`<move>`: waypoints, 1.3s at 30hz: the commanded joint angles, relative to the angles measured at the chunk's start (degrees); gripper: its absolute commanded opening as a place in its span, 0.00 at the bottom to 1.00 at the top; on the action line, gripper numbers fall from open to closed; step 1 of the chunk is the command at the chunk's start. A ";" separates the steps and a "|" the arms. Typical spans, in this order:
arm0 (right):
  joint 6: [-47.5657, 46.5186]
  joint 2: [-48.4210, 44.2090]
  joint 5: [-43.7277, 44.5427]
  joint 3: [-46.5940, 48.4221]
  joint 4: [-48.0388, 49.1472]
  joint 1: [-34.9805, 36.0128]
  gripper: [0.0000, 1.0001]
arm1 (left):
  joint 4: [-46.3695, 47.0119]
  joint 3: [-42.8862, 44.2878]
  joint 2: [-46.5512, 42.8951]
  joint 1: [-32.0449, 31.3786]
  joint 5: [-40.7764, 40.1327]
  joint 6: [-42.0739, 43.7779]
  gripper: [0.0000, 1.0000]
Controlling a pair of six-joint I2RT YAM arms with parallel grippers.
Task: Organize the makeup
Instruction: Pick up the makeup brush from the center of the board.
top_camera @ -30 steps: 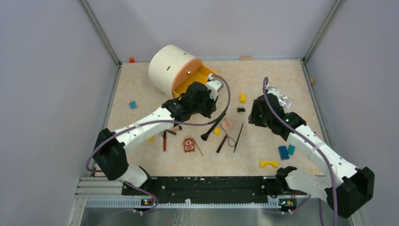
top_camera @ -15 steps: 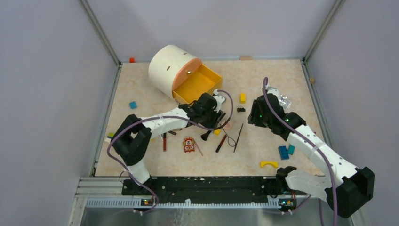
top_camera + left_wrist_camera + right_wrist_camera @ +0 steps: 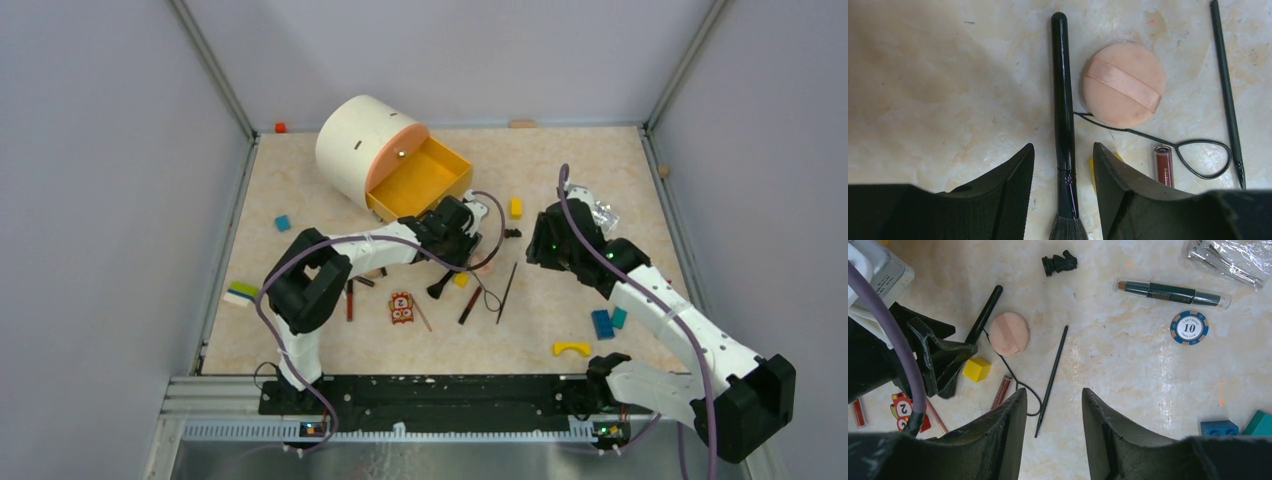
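My left gripper [image 3: 1063, 147] is open and low over the table, one jaw on each side of a black brush [image 3: 1063, 90] without touching it. Just beyond lie a peach puff [image 3: 1124, 84], a black wire-loop tool [image 3: 1198, 150], a thin black stick [image 3: 1226, 90] and a red tube [image 3: 1163, 165]. My right gripper [image 3: 1054, 392] hangs open and empty above the table, to the right of this cluster. A dark pencil in a clear tube [image 3: 1170, 292] lies further right. From above, the left gripper [image 3: 463, 243] sits beside the puff [image 3: 486, 264].
A white drum with an open yellow drawer [image 3: 420, 180] stands behind the left gripper. A yellow block [image 3: 977, 368], a patterned toy figure [image 3: 402, 307], a poker chip [image 3: 1189, 327], a plastic packet [image 3: 1228, 257], blue blocks [image 3: 603, 323] and a yellow curved piece [image 3: 571, 348] are scattered about.
My left gripper has moved from the yellow drawer down to the brush, and its jaws have opened. The right arm has stayed put.
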 commanded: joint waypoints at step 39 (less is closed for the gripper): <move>-1.18 -1.90 1.24 0.28 0.03 -0.44 0.44 | -5.37 7.77 -8.65 0.69 4.85 0.99 0.00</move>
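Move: The left hand hangs just over the lower part of the makeup brush, which lies slantwise between its open fingers. The brush's middle is about 2 cm ahead, 2 cm to the right and 2 cm below. The yellow block lies about 2 cm back and 3 cm right, the powder puff 2 cm ahead and 8 cm right, the red tube 7 cm back and 5 cm right. From the right hand the brush is roughly 13 cm ahead, 14 cm left and 14 cm below. The left fingers pinch the brush handle just above its ferrule: the hand eases about 2 cm down over it with the fingers half open, then they shut on it from both sides, the wrist keeping its slant. With the grip kept, the hand starts upward at the very end, some 2.5 cm up from its lowest point and away from the table. ##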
